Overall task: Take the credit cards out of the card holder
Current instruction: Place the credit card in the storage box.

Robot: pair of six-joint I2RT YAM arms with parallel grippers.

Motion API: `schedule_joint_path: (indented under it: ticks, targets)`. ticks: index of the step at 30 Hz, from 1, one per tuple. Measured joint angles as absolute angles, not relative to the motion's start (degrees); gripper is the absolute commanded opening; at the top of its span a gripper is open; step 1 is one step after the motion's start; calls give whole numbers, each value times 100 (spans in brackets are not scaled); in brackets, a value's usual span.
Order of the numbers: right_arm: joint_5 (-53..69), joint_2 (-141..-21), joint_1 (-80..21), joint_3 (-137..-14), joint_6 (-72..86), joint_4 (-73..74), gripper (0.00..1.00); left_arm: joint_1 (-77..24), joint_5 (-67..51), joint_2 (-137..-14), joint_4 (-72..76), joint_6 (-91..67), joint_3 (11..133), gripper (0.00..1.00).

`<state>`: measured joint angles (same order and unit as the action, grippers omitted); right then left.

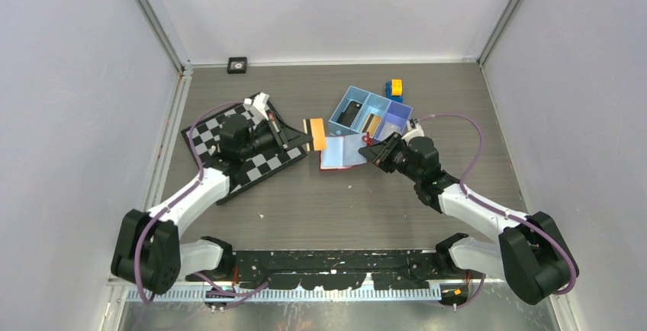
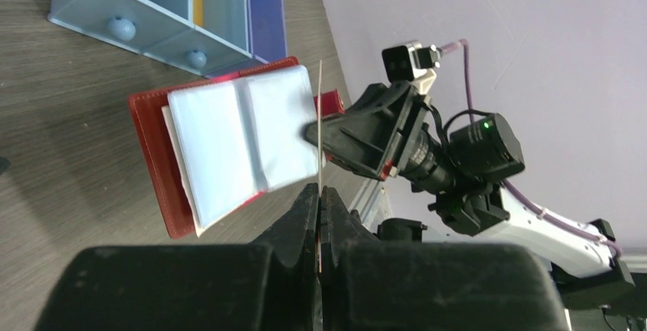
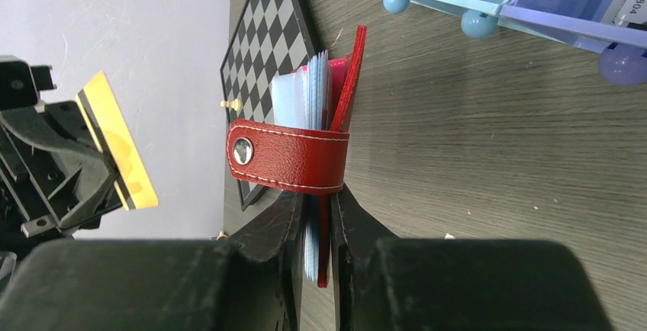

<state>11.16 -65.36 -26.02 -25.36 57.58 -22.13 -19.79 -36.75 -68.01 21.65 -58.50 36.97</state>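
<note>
The red card holder (image 1: 341, 155) is held open above mid-table, its pale blue-grey pages (image 2: 229, 136) fanned upward. My right gripper (image 1: 371, 150) is shut on its right edge, fingers (image 3: 278, 220) clamping the red cover and pages just below the snap tab (image 3: 290, 155). An orange-gold credit card (image 1: 317, 134) hangs just left of the holder, clear of its pages, with my left gripper (image 2: 320, 191) shut on it. That card shows edge-on (image 2: 321, 94) in the left wrist view and face-on (image 3: 118, 140) in the right wrist view. Any other cards in the pages are hidden.
A blue three-compartment tray (image 1: 341, 99) stands just behind the holder with small items in it. A yellow-and-blue block (image 1: 394, 88) sits behind the tray. A checkered board (image 1: 252, 169) lies under my left arm. A small black square (image 1: 237, 65) rests by the back wall.
</note>
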Motion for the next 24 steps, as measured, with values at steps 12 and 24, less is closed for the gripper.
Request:
schedule_joint_path:
  ticks: [12, 24]
  targets:
    - [1070, -6436, -2602, -2469, 5623, -1809, 1, -2482, -3518, -8608, 1343, -5422, 5251, 0]
    - [486, -4934, -2602, -2191, 5166, -368, 1, -2926, -3269, -10320, -322, -4390, 7841, 0]
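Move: Ahead and to the right of the left hand, which already grips the yellow card, is the storage box's middle compartment, about 13 cm forward, 18 cm right and 18 cm lower. The phone compartment lies roughly 6 cm left of it and 3 cm farther out; the purple compartment lies about 7 cm right of it and 3 cm nearer. From the right hand, still holding the card holder, the middle compartment is some 14 cm ahead, 3 cm right and 10 cm below. Carrying the pinched card towards the storage box, the left hand sweeps right and forward together, about 10 cm each way, sinking some 3 cm as its left side rolls up about 15 degrees and its fingers stay shut. The right hand keeps its grip on the open card holder and draws it right and back by about 5 cm, dipping slightly, its left side rolling down. ##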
